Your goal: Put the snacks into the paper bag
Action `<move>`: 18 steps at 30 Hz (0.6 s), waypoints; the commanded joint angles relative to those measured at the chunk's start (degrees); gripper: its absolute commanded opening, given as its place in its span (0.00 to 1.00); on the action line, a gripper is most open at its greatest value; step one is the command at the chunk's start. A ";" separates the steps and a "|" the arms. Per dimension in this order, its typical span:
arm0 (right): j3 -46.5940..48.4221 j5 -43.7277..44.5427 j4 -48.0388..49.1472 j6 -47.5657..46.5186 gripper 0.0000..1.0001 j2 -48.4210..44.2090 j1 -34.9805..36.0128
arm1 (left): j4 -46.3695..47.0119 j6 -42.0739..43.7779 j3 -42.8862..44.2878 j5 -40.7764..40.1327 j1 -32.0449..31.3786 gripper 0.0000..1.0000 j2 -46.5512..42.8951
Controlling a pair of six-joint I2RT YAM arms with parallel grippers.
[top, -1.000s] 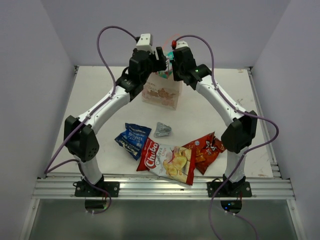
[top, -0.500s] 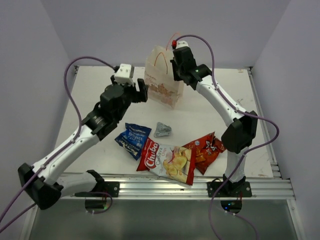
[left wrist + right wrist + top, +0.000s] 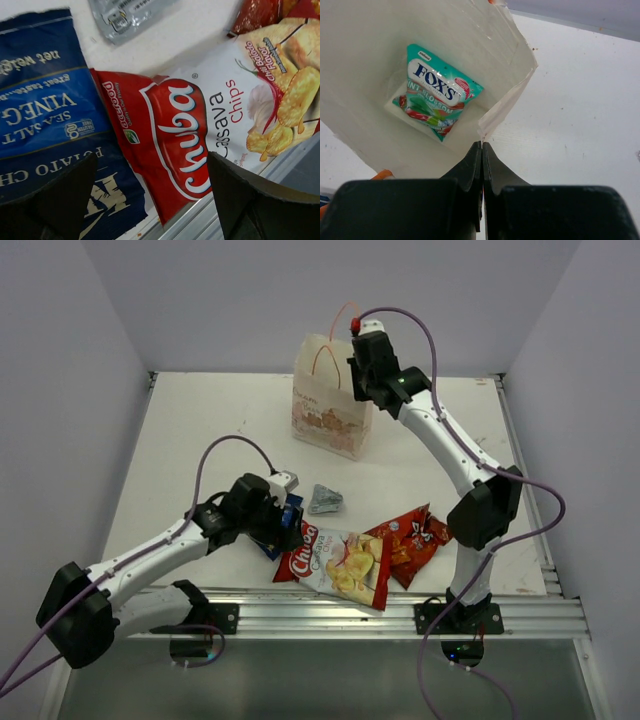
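Note:
The paper bag (image 3: 328, 412) stands upright at the back of the table. My right gripper (image 3: 357, 378) is shut on its right rim (image 3: 506, 102) and holds the mouth open. A green-white packet (image 3: 438, 92) lies on the bag's floor. My left gripper (image 3: 289, 523) hangs open low over the near snacks, its fingers (image 3: 250, 200) straddling the edge where the blue packet (image 3: 45, 115) meets the red-white Chuba bag (image 3: 200, 125). Nothing is between them. A silver foil packet (image 3: 325, 499) and the red-orange chips bag (image 3: 412, 538) lie close by.
An aluminium rail (image 3: 330, 615) runs along the table's near edge, just below the Chuba bag (image 3: 340, 562). The bag's orange cord handle (image 3: 322, 358) arches over its mouth. Grey walls close in the table on three sides.
My left arm has swung away from the paper bag and dropped to the near snacks, its jaws opening wider. The right arm stays on the bag's rim.

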 commanded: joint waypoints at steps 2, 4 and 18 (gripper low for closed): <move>0.47 0.96 -0.07 0.37 0.00 -4.66 -0.11 | 4.28 -1.48 -0.76 8.69 -0.90 0.94 4.74; 0.29 0.87 -0.15 0.37 0.00 -4.92 -0.11 | 5.51 -1.56 -1.11 9.93 -1.16 0.94 6.58; -1.20 -0.88 0.63 0.81 0.00 -6.15 -0.11 | 10.61 -2.79 -3.92 8.62 -3.45 0.89 14.50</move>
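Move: The red-and-white Chuba chip bag's middle lies about 10 cm to the right of the open left hand, 6 cm back and some 8 cm below; its red left end is nearly under the fingers. From the left hand, the blue chip bag is about 5 cm left and 3 cm ahead, and the grey packet about 8 cm right and 8 cm ahead. From the right hand, the Chuba bag lies roughly 36 cm back, 5 cm left and 26 cm below. The Chuba bag's red left end is what the left hand comes down on: the hand sinks about 6 cm while easing back and right some 3 cm each way, tipping the fingers steeper by roughly 15 degrees. They stay wide open and come against that end. The right hand keeps its pinch on the paper bag's rim, easing up and back a centimetre. ##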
